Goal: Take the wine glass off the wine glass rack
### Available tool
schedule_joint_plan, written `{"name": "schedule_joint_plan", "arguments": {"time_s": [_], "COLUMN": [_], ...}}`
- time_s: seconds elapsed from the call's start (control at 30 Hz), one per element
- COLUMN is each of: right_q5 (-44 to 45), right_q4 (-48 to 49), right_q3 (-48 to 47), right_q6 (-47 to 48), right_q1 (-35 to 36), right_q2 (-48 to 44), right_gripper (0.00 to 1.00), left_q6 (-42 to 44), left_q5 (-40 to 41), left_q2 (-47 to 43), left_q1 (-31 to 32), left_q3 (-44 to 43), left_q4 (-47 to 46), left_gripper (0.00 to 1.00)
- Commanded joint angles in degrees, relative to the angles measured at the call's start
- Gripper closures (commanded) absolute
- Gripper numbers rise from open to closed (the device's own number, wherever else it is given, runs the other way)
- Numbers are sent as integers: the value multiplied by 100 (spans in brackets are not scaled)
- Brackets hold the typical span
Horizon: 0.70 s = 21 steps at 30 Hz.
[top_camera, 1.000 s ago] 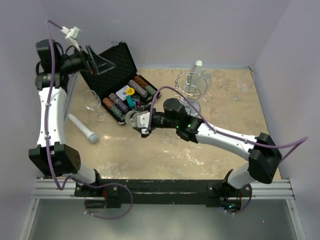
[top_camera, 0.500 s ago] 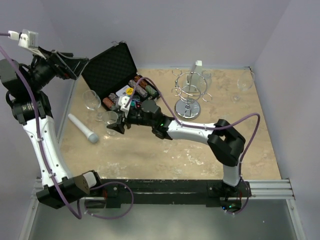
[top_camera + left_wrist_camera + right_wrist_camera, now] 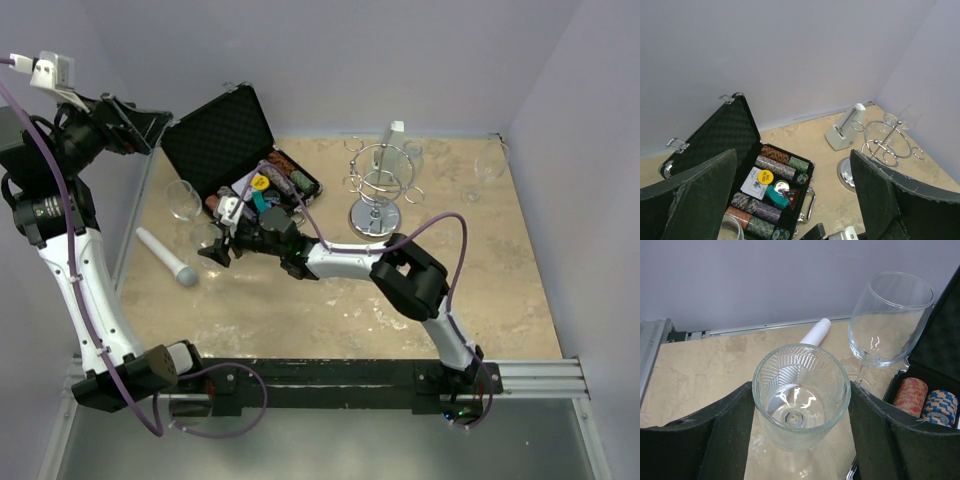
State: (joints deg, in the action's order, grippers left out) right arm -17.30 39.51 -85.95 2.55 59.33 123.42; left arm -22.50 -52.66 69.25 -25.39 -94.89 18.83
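My right gripper [image 3: 801, 392] is shut on a ribbed wine glass [image 3: 800, 365]: both black pads press its sides and it hangs upright just over the tabletop. Seen from above, this gripper [image 3: 215, 246] and the glass [image 3: 207, 237] are at the left of the table, far from the chrome wine glass rack [image 3: 378, 185]. The rack [image 3: 885, 145] stands at the back, right of centre. My left gripper [image 3: 792, 167] is open and empty, raised high at the far left [image 3: 150, 125] and looking down on the table.
A smooth wine glass [image 3: 888, 320] stands just beyond the held one, next to the open poker-chip case [image 3: 225, 140]. A white cylinder [image 3: 167, 257] lies to the left. A white box [image 3: 395, 135] sits behind the rack. Another wine glass [image 3: 487, 168] stands at the back right.
My right arm has carried the ribbed glass leftward from the middle of the table to beside the smooth wine glass. The left arm swung up and to the left.
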Motion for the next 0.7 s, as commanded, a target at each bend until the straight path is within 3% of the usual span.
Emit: {"name": "schedule_joint_plan", "arguments": {"time_s": [0.0,0.67], "right_q5": [323,939], "right_q4": [918,857], "right_q3": [-554,-1345], "right_q6": [176,624], "right_q1": [-1,-9], "right_q2": [173,1264], "right_gripper": [100,100], "left_q6": [571,747], "left_q5": [178,301], "left_q2": [88,255], "left_q1": [-28,-19], "left_q3": [-547,-864], "left_q4": [543,815], "left_gripper": [0,0]}}
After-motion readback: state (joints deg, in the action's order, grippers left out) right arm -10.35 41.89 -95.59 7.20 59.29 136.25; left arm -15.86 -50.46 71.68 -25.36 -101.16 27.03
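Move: My right hand holds the glass from the rack upright; I'm taking it to the tabletop beside the standing wine glass, whose middle is about 10 cm ahead, 6 cm left and 9 cm below. The microphone lies some 4 cm ahead and 14 cm left, the open chip case about 18 cm ahead and 9 cm right, both roughly 17 cm lower. From my left hand the standing glass is around 5 cm ahead, 3 cm left, 40 cm down. I lower the held glass with my right hand about 5 cm while carrying it forward and a little left towards the standing wine glass. Once the descent levels off, I keep easing forward and left, roughly 4 cm forward in all, turning slightly clockwise. My fingers keep their grip around the bowl. ##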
